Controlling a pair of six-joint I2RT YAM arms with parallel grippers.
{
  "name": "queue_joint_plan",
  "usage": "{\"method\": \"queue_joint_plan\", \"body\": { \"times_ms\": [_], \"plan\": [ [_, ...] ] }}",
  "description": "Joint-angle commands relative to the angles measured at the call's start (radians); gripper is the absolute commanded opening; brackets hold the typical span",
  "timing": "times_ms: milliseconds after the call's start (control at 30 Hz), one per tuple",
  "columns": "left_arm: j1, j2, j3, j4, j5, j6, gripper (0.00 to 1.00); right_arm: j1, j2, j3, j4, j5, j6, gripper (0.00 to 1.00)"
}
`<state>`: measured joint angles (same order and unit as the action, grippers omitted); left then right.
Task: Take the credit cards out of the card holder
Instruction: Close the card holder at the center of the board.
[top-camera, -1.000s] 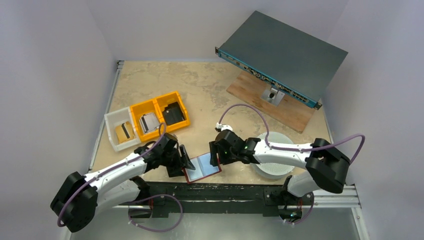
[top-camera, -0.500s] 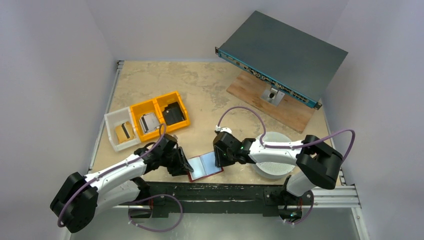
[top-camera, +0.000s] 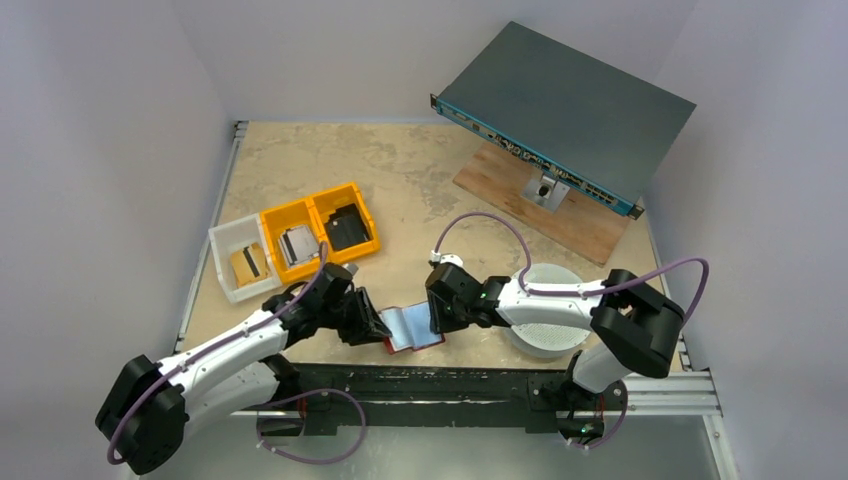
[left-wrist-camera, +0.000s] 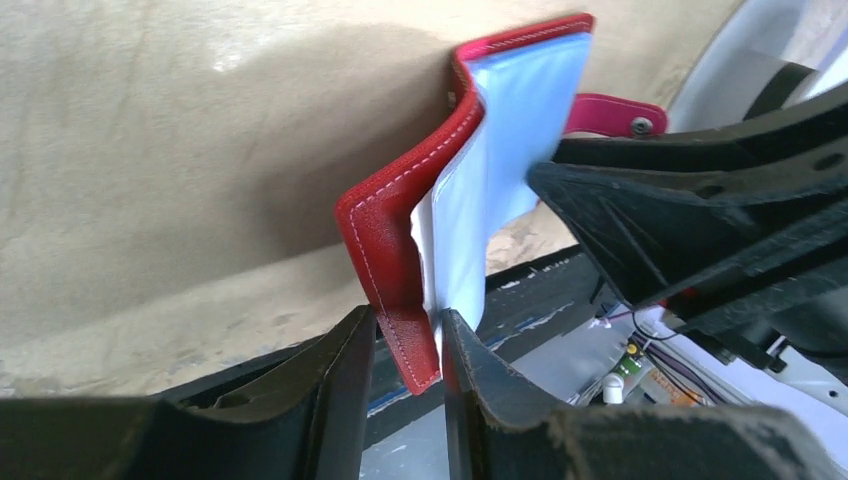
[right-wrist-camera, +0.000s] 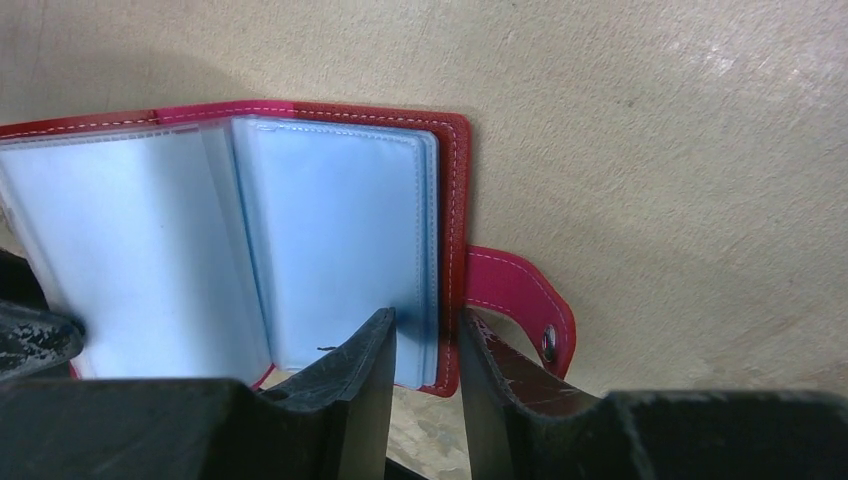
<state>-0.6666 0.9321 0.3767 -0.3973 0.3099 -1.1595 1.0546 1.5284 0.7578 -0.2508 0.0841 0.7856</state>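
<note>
The dark red card holder (top-camera: 410, 328) lies open near the table's front edge, between my two grippers. My left gripper (top-camera: 383, 328) (left-wrist-camera: 410, 340) is shut on the corner of its left cover (left-wrist-camera: 400, 230), which stands lifted and bent. My right gripper (top-camera: 437, 320) (right-wrist-camera: 427, 340) is shut on the right flap's edge (right-wrist-camera: 455, 250), next to the snap tab (right-wrist-camera: 520, 295). Pale blue-grey sleeves (right-wrist-camera: 330, 240) fill the inside; I cannot tell whether credit cards sit in them. A golden-yellow card with a dark stripe (top-camera: 247, 263) lies in the white bin (top-camera: 225, 240).
Two yellow bins (top-camera: 305, 212) beside the white one hold a silvery part and a black block. A grey rack unit (top-camera: 565, 105) rests on a wooden board (top-camera: 580, 225) at the back right. A white round disc (top-camera: 550, 340) lies under the right arm. The black rail (top-camera: 450, 380) runs just below the holder.
Both grippers have closed on the card holder. The left gripper rose a little, lifting and folding the left cover up. The right arm shifted slightly left early on.
</note>
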Motion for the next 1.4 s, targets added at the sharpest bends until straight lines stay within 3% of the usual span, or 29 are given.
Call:
{"method": "queue_joint_plan", "body": {
  "times_ms": [0,300,467,767,1067,1367],
  "plan": [
    [-0.023,0.015,0.082,0.085,0.025,-0.009,0.30,0.007,0.039,0.009,0.048,-0.024,0.023,0.28],
    [-0.087,0.213,0.191,0.178,0.023,-0.001,0.34,0.008,0.043,-0.003,0.081,-0.053,0.040,0.28],
    [-0.106,0.298,0.235,0.217,0.021,0.004,0.41,0.007,0.044,-0.017,0.099,-0.068,0.057,0.28],
    [-0.110,0.403,0.236,0.253,-0.010,-0.036,0.50,0.007,-0.082,-0.045,0.078,-0.040,0.091,0.28],
    [-0.110,0.521,0.249,0.229,-0.048,-0.073,0.52,0.007,-0.167,-0.053,0.037,0.011,0.106,0.28],
    [-0.110,0.531,0.264,0.171,-0.083,-0.037,0.58,0.001,-0.276,-0.053,-0.045,0.095,0.119,0.33]
  ]
}}
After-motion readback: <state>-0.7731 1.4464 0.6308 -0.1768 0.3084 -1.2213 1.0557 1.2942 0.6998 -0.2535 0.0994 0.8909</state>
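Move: The left hand still holds the raised left cover of the open card holder; the right half it folds onto has its middle about 8 cm to the right, 2 cm ahead and 3 cm below. From the right hand, that middle is 3 cm left, 2 cm ahead, about level, and the snap strap is 3 cm right and 1 cm ahead. The yellow tray stands some 18 cm left and 23 cm ahead of the left hand, 2 cm below it. Still holding the lifted cover, the left hand swings it right and somewhat forward over the right half, about 8 cm across, in an arc that rises a little, then sinks some 4 cm as the fingers open and end against the folded cover. The right fingertips, on the outer edge at first, edge 2 cm left, slide back and lift clear about 5 cm, still nearly shut. ##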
